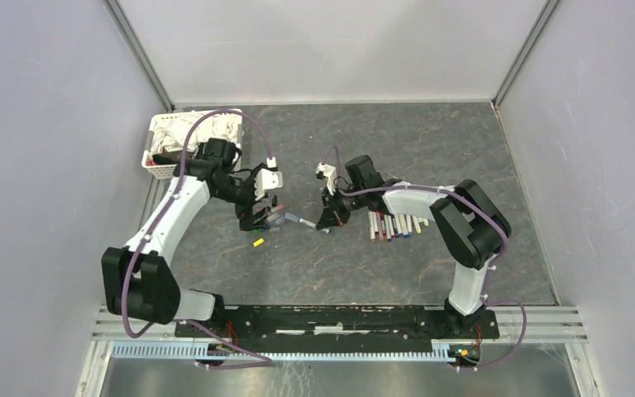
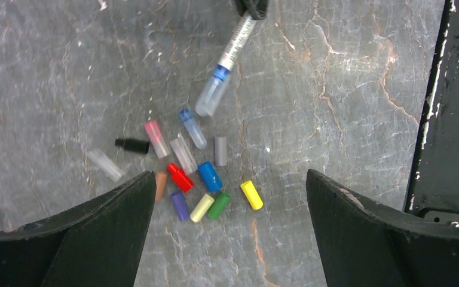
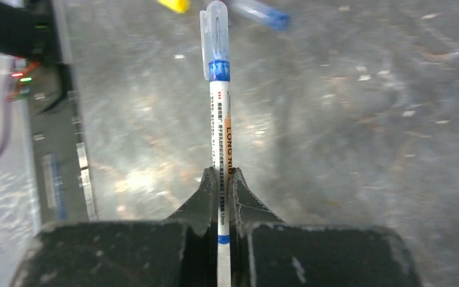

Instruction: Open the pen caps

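Note:
My right gripper (image 3: 222,173) is shut on a white pen (image 3: 220,125) whose clear cap with a blue band (image 3: 215,36) is still on and points toward the left arm. In the top view the right gripper (image 1: 326,220) holds this pen (image 1: 299,221) low over the table. My left gripper (image 2: 230,176) is open and empty, its fingers (image 2: 113,209) wide apart above a cluster of loose caps: red (image 2: 180,177), blue (image 2: 210,177), yellow (image 2: 251,195), green (image 2: 219,205), purple (image 2: 180,205) and black (image 2: 132,144). The held pen (image 2: 233,48) reaches in from the top of that view.
A row of several pens (image 1: 393,225) lies on the grey table right of the right gripper. A white basket of cloths (image 1: 174,136) stands at the back left. A yellow cap (image 1: 258,242) lies just in front of the left gripper (image 1: 256,219).

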You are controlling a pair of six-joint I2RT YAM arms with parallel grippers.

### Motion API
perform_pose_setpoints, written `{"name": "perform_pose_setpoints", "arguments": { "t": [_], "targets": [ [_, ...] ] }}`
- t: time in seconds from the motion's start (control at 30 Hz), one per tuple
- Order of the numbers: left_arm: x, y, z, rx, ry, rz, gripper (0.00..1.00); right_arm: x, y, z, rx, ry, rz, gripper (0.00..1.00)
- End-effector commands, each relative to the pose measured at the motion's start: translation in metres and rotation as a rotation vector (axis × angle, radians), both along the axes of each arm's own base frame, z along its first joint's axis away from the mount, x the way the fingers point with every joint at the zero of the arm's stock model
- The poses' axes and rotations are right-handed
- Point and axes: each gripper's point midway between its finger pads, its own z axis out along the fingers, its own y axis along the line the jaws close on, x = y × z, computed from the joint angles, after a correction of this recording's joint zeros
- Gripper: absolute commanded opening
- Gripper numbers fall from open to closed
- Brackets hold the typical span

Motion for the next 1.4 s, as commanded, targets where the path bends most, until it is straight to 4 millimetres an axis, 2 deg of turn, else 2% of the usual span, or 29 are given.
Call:
{"name": "perform_pose_setpoints", "arguments": {
  "t": [0.0, 0.13, 0.33, 0.57, 0.8, 0.97, 1.0, 1.03, 1.07, 1.17, 1.27, 1.37],
  "targets": [
    [0.007, -0.025, 0.003, -0.028, -0.096, -0.159, 1.00, -0.042, 0.010, 0.054, 0.203, 0.093, 0.118, 0.00],
    [0.001, -0.035, -0.012, 0.017, -0.067, -0.209, 1.00, -0.055, 0.006, 0.066, 0.238, 0.110, 0.128, 0.00],
    [-0.009, -0.052, -0.019, 0.030, -0.044, -0.251, 0.97, -0.061, 0.006, 0.078, 0.258, 0.120, 0.139, 0.00],
    [-0.019, -0.066, -0.028, 0.049, 0.010, -0.295, 0.68, -0.063, 0.008, 0.084, 0.263, 0.128, 0.148, 0.00],
    [-0.026, -0.070, -0.036, 0.062, 0.050, -0.309, 0.32, -0.063, 0.008, 0.083, 0.259, 0.136, 0.146, 0.00],
    [-0.028, -0.071, -0.036, 0.070, 0.076, -0.317, 0.13, -0.062, 0.009, 0.083, 0.264, 0.146, 0.135, 0.00],
    [-0.029, -0.072, -0.035, 0.067, 0.080, -0.319, 0.09, -0.062, 0.010, 0.083, 0.265, 0.149, 0.131, 0.05],
    [-0.030, -0.073, -0.034, 0.062, 0.085, -0.323, 0.07, -0.062, 0.011, 0.083, 0.266, 0.154, 0.122, 0.18],
    [-0.032, -0.074, -0.033, 0.058, 0.089, -0.325, 0.04, -0.062, 0.014, 0.083, 0.272, 0.158, 0.116, 0.26],
    [-0.033, -0.077, -0.030, 0.047, 0.091, -0.325, 0.02, -0.069, 0.021, 0.083, 0.299, 0.184, 0.125, 0.41],
    [-0.034, -0.078, -0.027, 0.036, 0.096, -0.322, 0.02, -0.077, 0.028, 0.079, 0.309, 0.216, 0.142, 0.45],
    [-0.035, -0.079, -0.023, 0.027, 0.096, -0.322, 0.02, -0.078, 0.035, 0.077, 0.322, 0.241, 0.137, 0.42]
  ]
}}
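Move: The pen's clear cap, sticking out level from the right gripper that already holds the body, lies about 7 cm right of the open left hand, 3 cm ahead and some 11 cm below. On the table 13 cm beneath the left hand are the loose translucent blue cap, 4 cm ahead and 3 right, the grey cap, 1 ahead and 2 right, and the yellow cap, 2 back and 1 left. From the right hand the pen's cap is 8 cm left and 3 ahead. Bring the right gripper with its pen about 6 cm back and 6 cm up, tilting its left side up, then hold. Meanwhile take the left gripper some 7 cm right, lowering and drawing back about 4 cm each, turning clockwise about 20 degrees, and pinch the pen's cap. Once it has closed, open the right fingers partly and slide them 2 cm left along the pen towards the cap. ##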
